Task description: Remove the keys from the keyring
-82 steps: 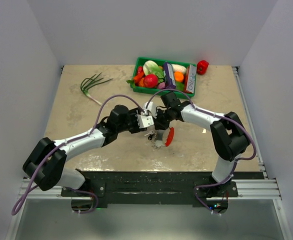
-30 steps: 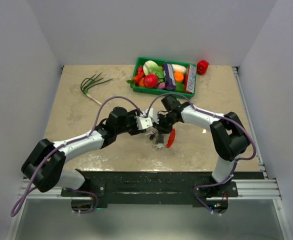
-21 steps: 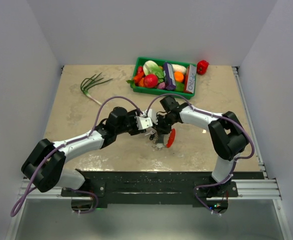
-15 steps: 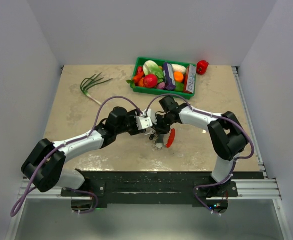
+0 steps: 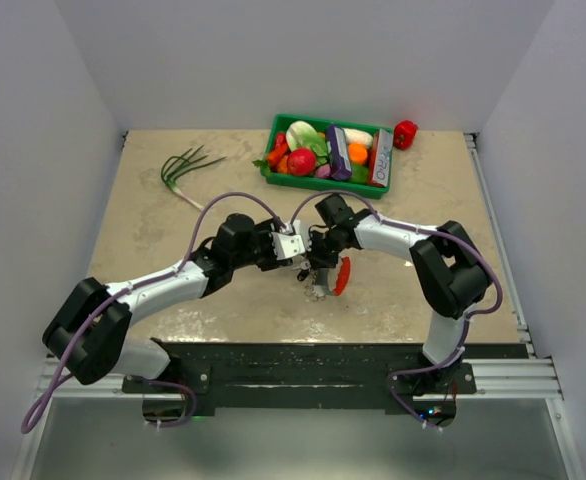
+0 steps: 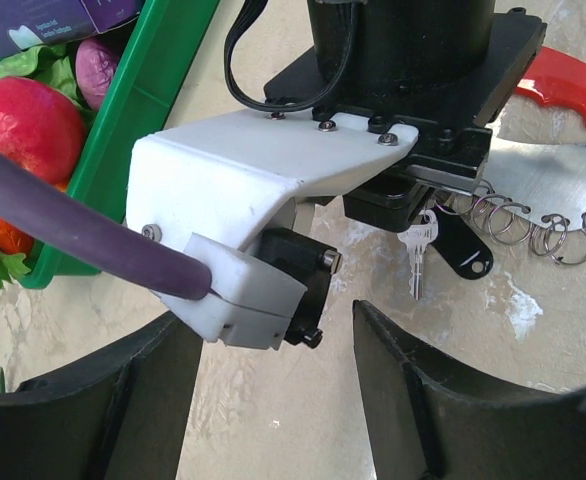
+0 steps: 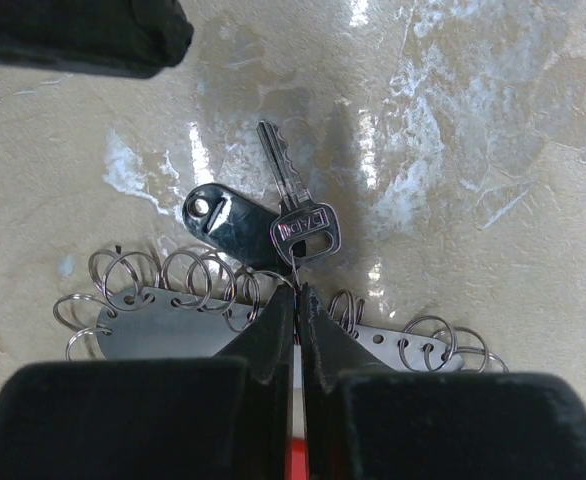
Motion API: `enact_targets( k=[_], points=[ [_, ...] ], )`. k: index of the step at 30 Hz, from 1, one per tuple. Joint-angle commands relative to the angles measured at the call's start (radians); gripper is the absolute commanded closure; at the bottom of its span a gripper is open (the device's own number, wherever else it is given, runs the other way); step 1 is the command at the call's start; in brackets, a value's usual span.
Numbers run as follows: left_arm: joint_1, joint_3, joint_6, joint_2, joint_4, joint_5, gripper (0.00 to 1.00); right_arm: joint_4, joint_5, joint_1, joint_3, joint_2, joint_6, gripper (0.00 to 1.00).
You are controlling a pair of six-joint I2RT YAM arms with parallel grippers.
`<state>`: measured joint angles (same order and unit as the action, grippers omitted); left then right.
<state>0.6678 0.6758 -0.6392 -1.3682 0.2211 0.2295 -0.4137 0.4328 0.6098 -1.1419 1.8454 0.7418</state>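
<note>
In the right wrist view a silvery key (image 7: pixel 303 232) and a black key (image 7: pixel 223 224) fob lie on the tabletop. They hang from a thin keyring (image 7: pixel 296 268) that joins a flat metal plate (image 7: pixel 153 325) carrying several small rings. My right gripper (image 7: pixel 295 300) is shut on the keyring just below the silvery key's head. The plate's red curved handle (image 5: pixel 341 273) lies to the right of the bunch. My left gripper (image 6: pixel 273 360) stands open with nothing between its fingers, a short way left of the right gripper (image 5: pixel 319 266). From there it faces the silvery key (image 6: pixel 418 255).
A green bin (image 5: pixel 275 150) full of toy vegetables stands at the back, with a red pepper (image 5: pixel 405 133) beside its right end. Green onions (image 5: pixel 188 165) lie at the back left. Both wrists crowd together over the bunch at mid table.
The right gripper's jaws have closed on the keyring. The right arm has lowered slightly. The left arm has held still.
</note>
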Motion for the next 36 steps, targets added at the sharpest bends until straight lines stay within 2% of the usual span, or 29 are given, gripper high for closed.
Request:
enact_targets(
  k=[1, 9, 18, 22, 33, 36],
  points=[
    [-0.01, 0.001, 0.015, 0.011, 0.044, 0.019, 0.34, -0.019, 0.023, 0.004, 0.008, -0.035, 0.042, 1.0],
    [-0.019, 0.033, 0.03, 0.023, 0.018, 0.057, 0.34, -0.112, 0.162, -0.024, 0.008, -0.196, 0.201, 1.0],
    [-0.048, 0.169, 0.091, 0.032, -0.139, 0.333, 0.33, -0.24, 0.277, -0.036, 0.001, -0.362, 0.297, 1.0],
    [-0.047, 0.235, 0.122, 0.024, -0.196, 0.433, 0.33, -0.237, 0.287, -0.036, 0.011, -0.416, 0.277, 1.0],
    [-0.02, 0.26, 0.141, 0.008, -0.253, 0.455, 0.33, -0.192, 0.271, -0.035, 0.019, -0.456, 0.206, 1.0],
    [-0.011, 0.277, 0.133, -0.003, -0.281, 0.491, 0.36, -0.165, 0.258, -0.036, 0.028, -0.462, 0.185, 1.0]
  ],
)
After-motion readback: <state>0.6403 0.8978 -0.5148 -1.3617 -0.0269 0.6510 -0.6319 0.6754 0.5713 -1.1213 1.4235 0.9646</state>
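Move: My right fingers are already shut on a ring at the middle of the keyring plate, just off the table. The key lies about 4 cm to their left, the black fob 3 cm left and 3 cm back, and the red handle some 6 cm to the right. My open left fingertips wait roughly 10 cm to the left and 10 cm above. From my left hand, the pinched ring is about 10 cm right, level fore and aft, and 10 cm below. I keep the ring pinched and lift the plate by it with my right hand, almost 14 cm up and about 5 cm back, the wrist turning counter-clockwise and tilting its left side up. Slightly later my left hand, still open, rises some 6 cm while going right and back, turning clockwise and tipping down, to come close to the ring without visible contact. ##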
